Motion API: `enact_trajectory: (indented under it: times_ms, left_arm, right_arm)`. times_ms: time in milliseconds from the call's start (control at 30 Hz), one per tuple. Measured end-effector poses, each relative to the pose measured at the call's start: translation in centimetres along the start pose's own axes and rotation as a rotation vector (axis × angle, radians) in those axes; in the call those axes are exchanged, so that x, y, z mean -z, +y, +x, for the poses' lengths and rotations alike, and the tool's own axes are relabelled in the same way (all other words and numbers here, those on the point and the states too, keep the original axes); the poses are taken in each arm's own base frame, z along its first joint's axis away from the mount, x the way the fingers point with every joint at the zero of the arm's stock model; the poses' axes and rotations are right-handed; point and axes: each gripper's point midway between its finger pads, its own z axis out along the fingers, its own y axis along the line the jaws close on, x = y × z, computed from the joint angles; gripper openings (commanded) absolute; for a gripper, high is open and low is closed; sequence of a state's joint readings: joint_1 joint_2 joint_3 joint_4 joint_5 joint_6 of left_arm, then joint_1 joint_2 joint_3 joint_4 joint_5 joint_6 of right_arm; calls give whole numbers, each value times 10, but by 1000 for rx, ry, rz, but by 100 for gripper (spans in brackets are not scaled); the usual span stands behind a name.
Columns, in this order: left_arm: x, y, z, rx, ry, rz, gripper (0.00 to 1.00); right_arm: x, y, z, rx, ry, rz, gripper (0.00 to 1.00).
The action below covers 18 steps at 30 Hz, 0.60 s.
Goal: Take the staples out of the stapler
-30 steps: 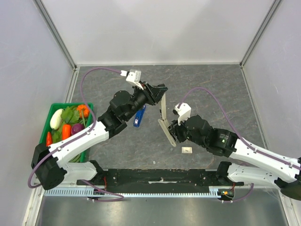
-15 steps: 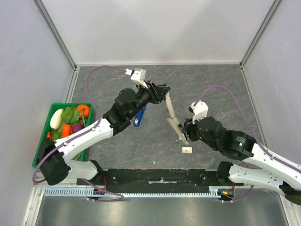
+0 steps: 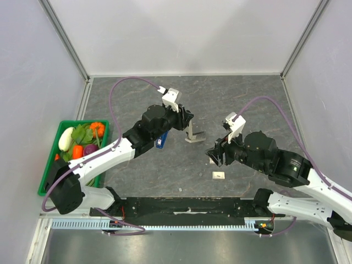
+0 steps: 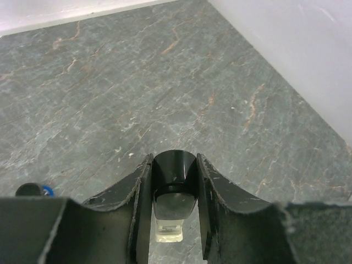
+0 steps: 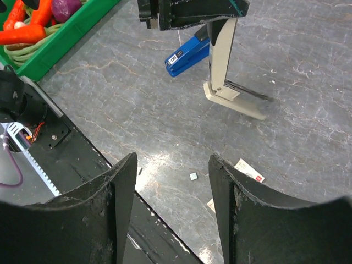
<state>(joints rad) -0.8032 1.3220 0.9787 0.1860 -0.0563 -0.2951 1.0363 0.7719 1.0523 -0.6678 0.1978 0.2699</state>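
Note:
The beige stapler is hinged open at the table's middle. Its upper arm stands upright and its base hangs in the air above the table. My left gripper is shut on the black top end of the upright arm, with the beige part below the fingers. My right gripper is open and empty, to the right of the stapler and nearer the front edge, not touching it. No loose staples can be made out.
A blue stapler lies just left of the beige one, under the left arm. A green basket of vegetables stands at the left edge. A small white label and tiny scraps lie near the front rail.
My right gripper let go of the stapler's base and drew back to the right. My left gripper lowered the stapler, and its base still hangs above the table.

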Motion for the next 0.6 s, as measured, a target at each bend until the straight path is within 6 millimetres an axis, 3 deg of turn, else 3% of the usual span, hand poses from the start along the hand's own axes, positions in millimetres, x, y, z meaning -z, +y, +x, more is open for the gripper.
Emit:
enact_trajectory:
  times_ms: [200,333,467,600]
  left_arm:
    - [0,21,6,-34,30,-123,2]
    - [-10,36,9,-86,58,-231,2]
    - [-20,55,32,-131,126,-330,2]
    - [-28,68,66,-170,236,-393,2]
  right_arm:
    - [-14,1,10,6,52,13,62]
    - [-21,0,21,0,74,19,62]
    - [-25,-1,29,-8,91,19,62]
    - [-27,0,32,-12,92,16,62]
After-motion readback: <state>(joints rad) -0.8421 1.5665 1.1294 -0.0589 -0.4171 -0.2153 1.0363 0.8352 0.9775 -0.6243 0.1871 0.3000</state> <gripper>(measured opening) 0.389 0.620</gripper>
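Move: The left hand holds the open beige stapler by its black head; the bare table where the stapler is being taken lies about 8 cm ahead of that hand, 2 cm to its left and roughly 18 cm below. On the table, the blue stapler is some 6 cm ahead of the left hand and 12 cm to its left, and the nearer staple box about 6 cm back and 14 cm to its right. From the empty right hand that spot is some 25 cm ahead, 16 cm left and 21 cm below. Keeping its pinch on the beige stapler's black head, the left hand lowers it by about 8 to 9 cm towards the bare table to the right of the blue stapler, easing forward some 4 cm and a little left first and sinking fastest at the end, while the wrist rolls its left side up by some 20 degrees and swings counter-clockwise about 15. Meanwhile the right hand, empty and with its fingers staying open, sinks about 4 cm and drifts slightly left, still well clear of the stapler. ##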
